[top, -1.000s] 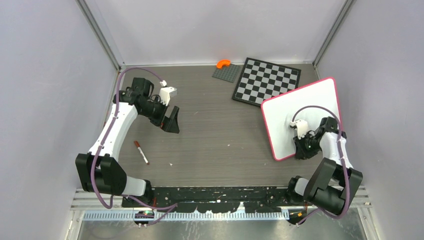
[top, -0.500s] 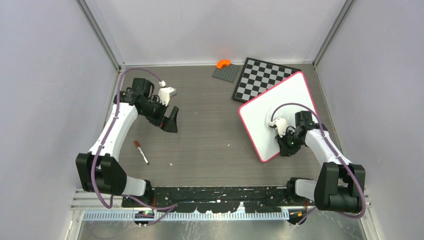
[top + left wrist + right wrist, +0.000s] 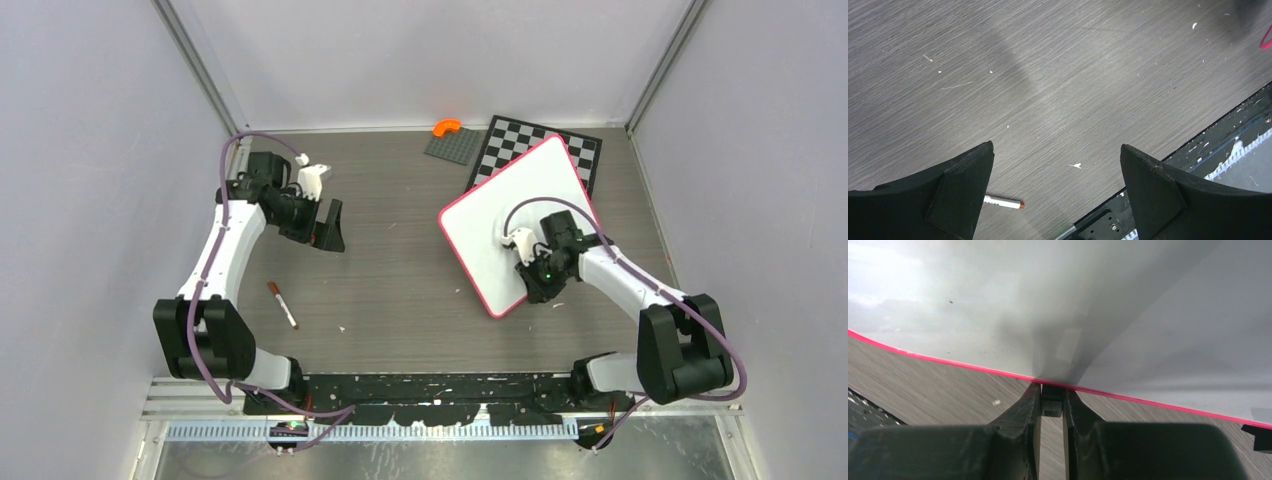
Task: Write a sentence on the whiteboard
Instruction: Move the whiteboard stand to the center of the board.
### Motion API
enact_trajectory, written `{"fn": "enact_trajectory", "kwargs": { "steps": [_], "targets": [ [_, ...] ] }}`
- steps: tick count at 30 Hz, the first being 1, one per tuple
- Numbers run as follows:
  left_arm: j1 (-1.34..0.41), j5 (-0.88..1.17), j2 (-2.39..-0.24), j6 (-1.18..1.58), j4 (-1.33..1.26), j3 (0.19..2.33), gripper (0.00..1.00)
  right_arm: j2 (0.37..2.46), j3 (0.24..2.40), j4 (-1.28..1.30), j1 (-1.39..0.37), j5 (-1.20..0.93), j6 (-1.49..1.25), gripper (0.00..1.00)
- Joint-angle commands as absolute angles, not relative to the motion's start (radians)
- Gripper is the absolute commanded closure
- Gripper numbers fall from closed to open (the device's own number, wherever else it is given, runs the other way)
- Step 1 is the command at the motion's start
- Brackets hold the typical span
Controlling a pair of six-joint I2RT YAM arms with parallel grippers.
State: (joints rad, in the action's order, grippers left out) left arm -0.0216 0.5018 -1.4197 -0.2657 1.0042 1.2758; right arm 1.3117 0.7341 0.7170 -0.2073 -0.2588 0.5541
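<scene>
The whiteboard [image 3: 500, 215], white with a thin pink frame, lies tilted right of the table's middle, its far corner over the chessboard [image 3: 588, 155]. The sentence is out of view; the board's face shows plain white. My right gripper [image 3: 537, 287] is at the board's near edge, shut on a small black clip foot [image 3: 1052, 402] under the pink frame of the whiteboard [image 3: 998, 315]. My left gripper [image 3: 330, 230] hangs wide open over the left side of the table, holding nothing. A marker [image 3: 282, 304] with a red-brown cap lies on the table near it, and this marker [image 3: 1004, 202] shows beside the left finger.
A grey baseplate [image 3: 452, 148] with an orange piece [image 3: 446, 127] sits at the back, left of the chessboard. The table's black front rail [image 3: 1228, 140] runs along the near edge. A second black clip foot [image 3: 1258, 436] shows at the board's edge.
My right gripper has dragged the whiteboard leftward and turned it, so it now overlaps the chessboard more. The left arm has shifted slightly left and back, still open.
</scene>
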Motion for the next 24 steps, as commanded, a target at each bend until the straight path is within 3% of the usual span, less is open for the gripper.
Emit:
{"fn": "enact_trajectory", "kwargs": {
  "steps": [1, 12, 18, 21, 24],
  "targets": [
    [-0.005, 0.542, -1.429, -0.255, 0.971, 1.31, 0.0, 1.353, 0.771, 0.572, -0.318, -0.288, 0.381, 1.0],
    [0.052, 0.544, -1.444, -0.252, 0.985, 1.331, 0.0, 1.576, 0.923, 0.397, -0.559, -0.226, 0.123, 0.97],
    [0.068, 0.539, -1.45, -0.256, 0.993, 1.345, 0.0, 1.642, 0.99, 0.327, -0.657, -0.236, 0.011, 0.67],
    [0.085, 0.55, -1.465, -0.255, 1.005, 1.359, 0.0, 1.679, 1.021, 0.302, -0.698, -0.248, -0.028, 0.47],
    [0.115, 0.598, -1.481, -0.247, 1.027, 1.381, 0.0, 1.707, 1.055, 0.304, -0.733, -0.272, -0.032, 0.42]
  ]
}}
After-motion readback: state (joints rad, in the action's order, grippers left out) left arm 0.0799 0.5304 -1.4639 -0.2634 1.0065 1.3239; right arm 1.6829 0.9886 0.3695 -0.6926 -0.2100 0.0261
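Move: The right hand already grips the small black block at the whiteboard stand's near edge. The middle of the table, where the stand is headed, lies some 22 cm to its left and 10 cm ahead. The board's middle is about 13 cm ahead, 3 cm left and 6 cm above; the chessboard is about 28 cm straight ahead, behind the board. From the left hand, the board's middle is about 41 cm right, 4 cm ahead and 9 cm lower. Keeping its pinch on the block at the near edge, the right hand draws the whiteboard stand left across the table towards the middle, nearly 19 cm in all and low throughout, easing about 4 cm forward in the first half. Near the end, while still travelling left, its fingers open to a bit over half, one finger clearing the block and the other staying close beside it, as the empty, open left hand backs off about 3 cm to its left and forward. ##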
